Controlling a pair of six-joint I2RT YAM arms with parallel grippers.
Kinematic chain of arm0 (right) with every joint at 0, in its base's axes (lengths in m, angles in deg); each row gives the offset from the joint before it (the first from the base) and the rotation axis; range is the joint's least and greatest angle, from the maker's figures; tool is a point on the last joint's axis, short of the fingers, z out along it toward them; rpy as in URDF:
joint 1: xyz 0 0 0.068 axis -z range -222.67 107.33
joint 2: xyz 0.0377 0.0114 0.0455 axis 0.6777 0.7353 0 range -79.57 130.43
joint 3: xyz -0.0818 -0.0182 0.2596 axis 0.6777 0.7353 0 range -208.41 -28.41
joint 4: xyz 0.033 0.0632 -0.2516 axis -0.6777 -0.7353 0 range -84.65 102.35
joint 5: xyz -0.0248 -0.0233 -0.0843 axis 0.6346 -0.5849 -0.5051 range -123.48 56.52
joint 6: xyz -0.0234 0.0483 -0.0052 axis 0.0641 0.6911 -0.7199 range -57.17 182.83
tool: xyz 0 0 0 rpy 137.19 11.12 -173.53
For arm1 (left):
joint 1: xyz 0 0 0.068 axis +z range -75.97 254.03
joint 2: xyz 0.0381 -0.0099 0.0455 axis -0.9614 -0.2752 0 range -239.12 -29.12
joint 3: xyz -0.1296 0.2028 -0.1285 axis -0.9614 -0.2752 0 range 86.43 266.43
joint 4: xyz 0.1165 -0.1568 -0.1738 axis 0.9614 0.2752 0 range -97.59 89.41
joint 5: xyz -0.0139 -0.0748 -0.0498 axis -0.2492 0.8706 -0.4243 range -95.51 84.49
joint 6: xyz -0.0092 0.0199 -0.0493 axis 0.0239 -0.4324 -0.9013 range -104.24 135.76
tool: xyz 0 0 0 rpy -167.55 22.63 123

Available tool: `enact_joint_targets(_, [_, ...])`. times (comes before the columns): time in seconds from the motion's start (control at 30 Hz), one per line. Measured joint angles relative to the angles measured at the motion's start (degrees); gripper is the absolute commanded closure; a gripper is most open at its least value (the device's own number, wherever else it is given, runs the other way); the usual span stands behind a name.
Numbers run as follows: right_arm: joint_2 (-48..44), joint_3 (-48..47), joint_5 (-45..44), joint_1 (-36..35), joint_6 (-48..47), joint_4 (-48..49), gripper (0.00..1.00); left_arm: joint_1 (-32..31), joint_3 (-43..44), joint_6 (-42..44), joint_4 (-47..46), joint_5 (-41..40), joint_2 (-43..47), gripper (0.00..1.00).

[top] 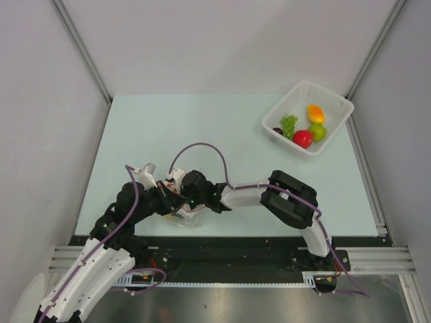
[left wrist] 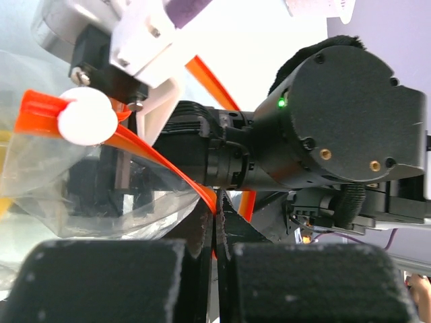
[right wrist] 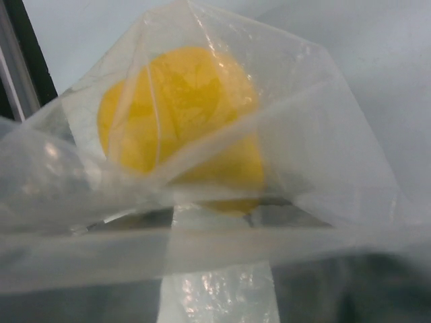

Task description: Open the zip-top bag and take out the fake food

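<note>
The clear zip-top bag (top: 189, 219) lies near the table's front edge, between both arms. My left gripper (left wrist: 217, 217) is shut on the bag's orange zip strip (left wrist: 138, 147), close to its white slider (left wrist: 86, 116). In the right wrist view a yellow piece of fake food (right wrist: 182, 114) sits inside the bag, under folds of clear film. My right gripper (right wrist: 219, 282) is pushed into the bag's mouth. Its dark fingers (right wrist: 60, 296) stand apart behind the plastic, just short of the yellow fruit. From above, the right gripper (top: 190, 202) meets the left gripper (top: 170, 200) over the bag.
A white mesh basket (top: 335, 102) stands at the back right. It holds green grapes (top: 288, 124), a red apple (top: 302, 138), a green fruit (top: 318, 132) and an orange-yellow fruit (top: 315, 113). The right arm's black wrist (left wrist: 337, 128) is close in front of the left gripper.
</note>
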State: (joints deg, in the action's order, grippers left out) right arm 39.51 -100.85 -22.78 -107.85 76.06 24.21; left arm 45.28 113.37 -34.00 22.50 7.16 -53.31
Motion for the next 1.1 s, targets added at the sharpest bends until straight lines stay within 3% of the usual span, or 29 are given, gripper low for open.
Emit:
enact_joint_targets(0.03, [0.2, 0.1, 0.0, 0.0, -0.2, 0.5, 0.55, 0.0, 0.0, -0.2, 0.0, 0.0, 0.0, 1.00])
enact_joint_targets(0.1, [0.6, 0.1, 0.3, 0.0, -0.9, 1.1, 0.59, 0.0, 0.0, -0.2, 0.0, 0.0, 0.0, 1.00])
enact_joint_targets(0.33, [0.7, 1.1, 1.1, -0.1, -1.7, 2.0, 0.91, 0.0, 0.0, -0.2, 0.0, 0.0, 0.0, 1.00])
enact_joint_targets(0.43, [0.4, 1.5, 1.4, 0.1, -1.1, 1.4, 1.00, 0.0, 0.0, -0.2, 0.0, 0.0, 0.0, 1.00])
enact_joint_targets(1.1, [-13.2, 9.5, 0.9, 1.1, 0.7, -12.0, 1.00, -0.5, 0.3, -0.2, -3.5, 2.0, -0.8, 1.00])
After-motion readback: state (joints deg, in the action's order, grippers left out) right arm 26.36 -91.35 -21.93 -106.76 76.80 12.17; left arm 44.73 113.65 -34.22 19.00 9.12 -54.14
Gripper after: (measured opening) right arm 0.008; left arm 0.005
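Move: Low inside the zip-top bag, the right hand has its parted fingers close to the yellow fake food, which lies about 4 cm to their left, 2 cm back and perhaps 1 cm lower. The orange bag rim pinched by the left hand is some 12 cm above this right hand, about 4 cm to its right and 2 cm back. From the left hand, the yellow fake food lies level fore and aft, roughly 6 cm left and 13 cm below. Closing from about two-thirds open to fully shut, the right fingers sink roughly 1 cm beside the yellow fake food, then draw away from it, about 7 cm to the right and a little back, rising some 2 cm towards the end and tilting slightly. The left hand keeps its pinch on the orange rim, lifting it a little late on. ##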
